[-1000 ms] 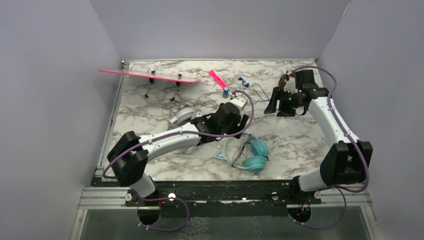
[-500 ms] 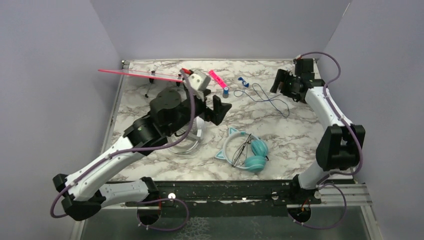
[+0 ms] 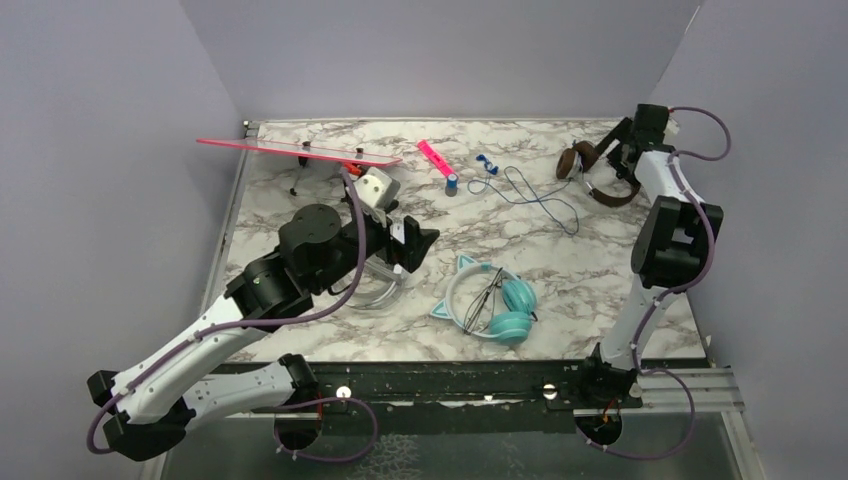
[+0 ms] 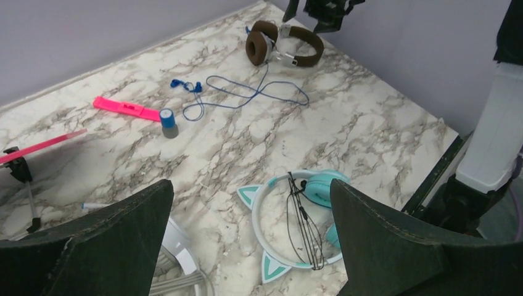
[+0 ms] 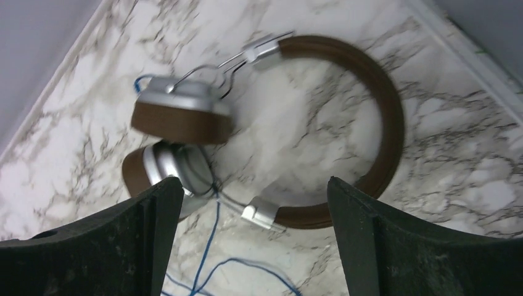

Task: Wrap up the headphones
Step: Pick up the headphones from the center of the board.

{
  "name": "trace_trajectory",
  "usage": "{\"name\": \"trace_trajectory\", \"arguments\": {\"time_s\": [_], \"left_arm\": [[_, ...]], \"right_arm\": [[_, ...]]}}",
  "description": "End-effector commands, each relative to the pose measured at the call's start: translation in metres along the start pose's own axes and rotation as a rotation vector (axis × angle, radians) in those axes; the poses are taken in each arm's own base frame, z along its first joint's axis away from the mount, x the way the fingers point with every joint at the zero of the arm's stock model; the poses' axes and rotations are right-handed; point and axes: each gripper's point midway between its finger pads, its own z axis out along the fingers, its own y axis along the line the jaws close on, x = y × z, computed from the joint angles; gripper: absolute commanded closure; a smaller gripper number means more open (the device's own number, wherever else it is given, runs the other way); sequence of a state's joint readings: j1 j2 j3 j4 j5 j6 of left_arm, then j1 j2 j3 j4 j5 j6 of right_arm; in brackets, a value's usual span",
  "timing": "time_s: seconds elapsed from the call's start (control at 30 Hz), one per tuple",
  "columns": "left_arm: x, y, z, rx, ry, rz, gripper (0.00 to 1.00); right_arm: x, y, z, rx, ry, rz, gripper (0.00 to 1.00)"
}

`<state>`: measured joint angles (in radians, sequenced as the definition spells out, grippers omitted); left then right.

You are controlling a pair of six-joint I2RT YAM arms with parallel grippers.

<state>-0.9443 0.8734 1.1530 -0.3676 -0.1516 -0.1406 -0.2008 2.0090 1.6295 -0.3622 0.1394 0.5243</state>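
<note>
The teal cat-ear headphones (image 3: 490,305) lie flat near the table's front middle, a pair of thin black wire-framed glasses lying across the band (image 4: 308,228). The brown headphones (image 3: 592,165) lie at the far right, with a loose blue cord (image 3: 530,190) trailing left from a cup (image 5: 176,117). The white-grey headphones (image 3: 378,290) are mostly hidden under my left arm. My left gripper (image 3: 405,240) hangs open above the table, left of the teal set, with nothing between its fingers (image 4: 250,185). My right gripper (image 3: 618,150) hovers open over the brown set (image 5: 254,182), holding nothing.
A pink-topped stand (image 3: 300,150) on thin legs is at the far left. A pink marker (image 3: 433,155) and a small blue-capped cylinder (image 3: 452,183) lie at the back middle. Purple walls close in the left, back and right sides.
Both grippers opened wide. My left arm swung up and back to the left, off the teal set. My right arm drew into the far right corner, leaving the brown set lying on the table.
</note>
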Motion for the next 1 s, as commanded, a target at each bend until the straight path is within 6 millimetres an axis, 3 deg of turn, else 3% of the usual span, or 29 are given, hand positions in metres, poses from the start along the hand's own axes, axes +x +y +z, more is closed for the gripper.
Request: {"name": "trace_trajectory", "arguments": {"time_s": [0.0, 0.07, 0.13, 0.33, 0.57, 0.7, 0.8, 0.9, 0.97], "left_arm": [[0.018, 0.004, 0.012, -0.021, 0.042, 0.017, 0.04], [0.018, 0.002, 0.015, -0.008, 0.042, 0.019, 0.04], [0.018, 0.002, 0.018, -0.007, 0.041, 0.026, 0.04], [0.016, -0.001, 0.024, 0.002, 0.045, 0.022, 0.04], [0.013, 0.001, 0.022, -0.015, 0.041, -0.008, 0.04], [0.010, 0.000, 0.024, -0.015, 0.039, -0.019, 0.04], [0.008, -0.001, 0.025, -0.012, 0.036, -0.030, 0.04], [0.007, -0.002, 0.024, -0.012, 0.033, -0.037, 0.04], [0.006, -0.001, 0.024, -0.017, 0.029, -0.046, 0.04]], "right_arm": [[-0.028, -0.048, 0.017, 0.099, -0.073, 0.135, 0.12], [-0.023, -0.071, 0.022, 0.148, -0.039, 0.117, 0.15], [-0.014, -0.081, 0.030, 0.151, -0.007, 0.081, 0.16], [0.019, -0.085, 0.065, 0.132, 0.132, 0.054, 0.22], [0.034, -0.083, 0.087, 0.102, 0.158, 0.105, 0.34], [0.036, -0.082, 0.083, 0.097, 0.160, 0.121, 0.61], [0.037, -0.081, 0.078, 0.089, 0.167, 0.120, 0.74], [0.031, -0.072, 0.065, 0.051, 0.173, 0.109, 0.98], [0.026, -0.057, 0.050, -0.027, 0.176, 0.111, 1.00]]}}
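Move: The brown headphones lie under the right hand, their middle about 9 cm below it, 2 cm ahead and 1 cm to its right, with the headband's bend farther right. The blue earphones lie some 18 cm left of this hand and 3 cm back; the teal headphones about 30 cm left and 29 cm back. From the left hand, the brown headphones are some 34 cm ahead, 45 cm right and 35 cm below. The brown headphones' headband is taken at its bend: the right hand swings about 8 cm right and slightly back, over the band, then sinks some 9 cm, tipping a little further down. Low down it eases back left about 2 cm while its wide-open fingers shut and pinch the band. The empty left hand sinks about 3 cm, still open. ##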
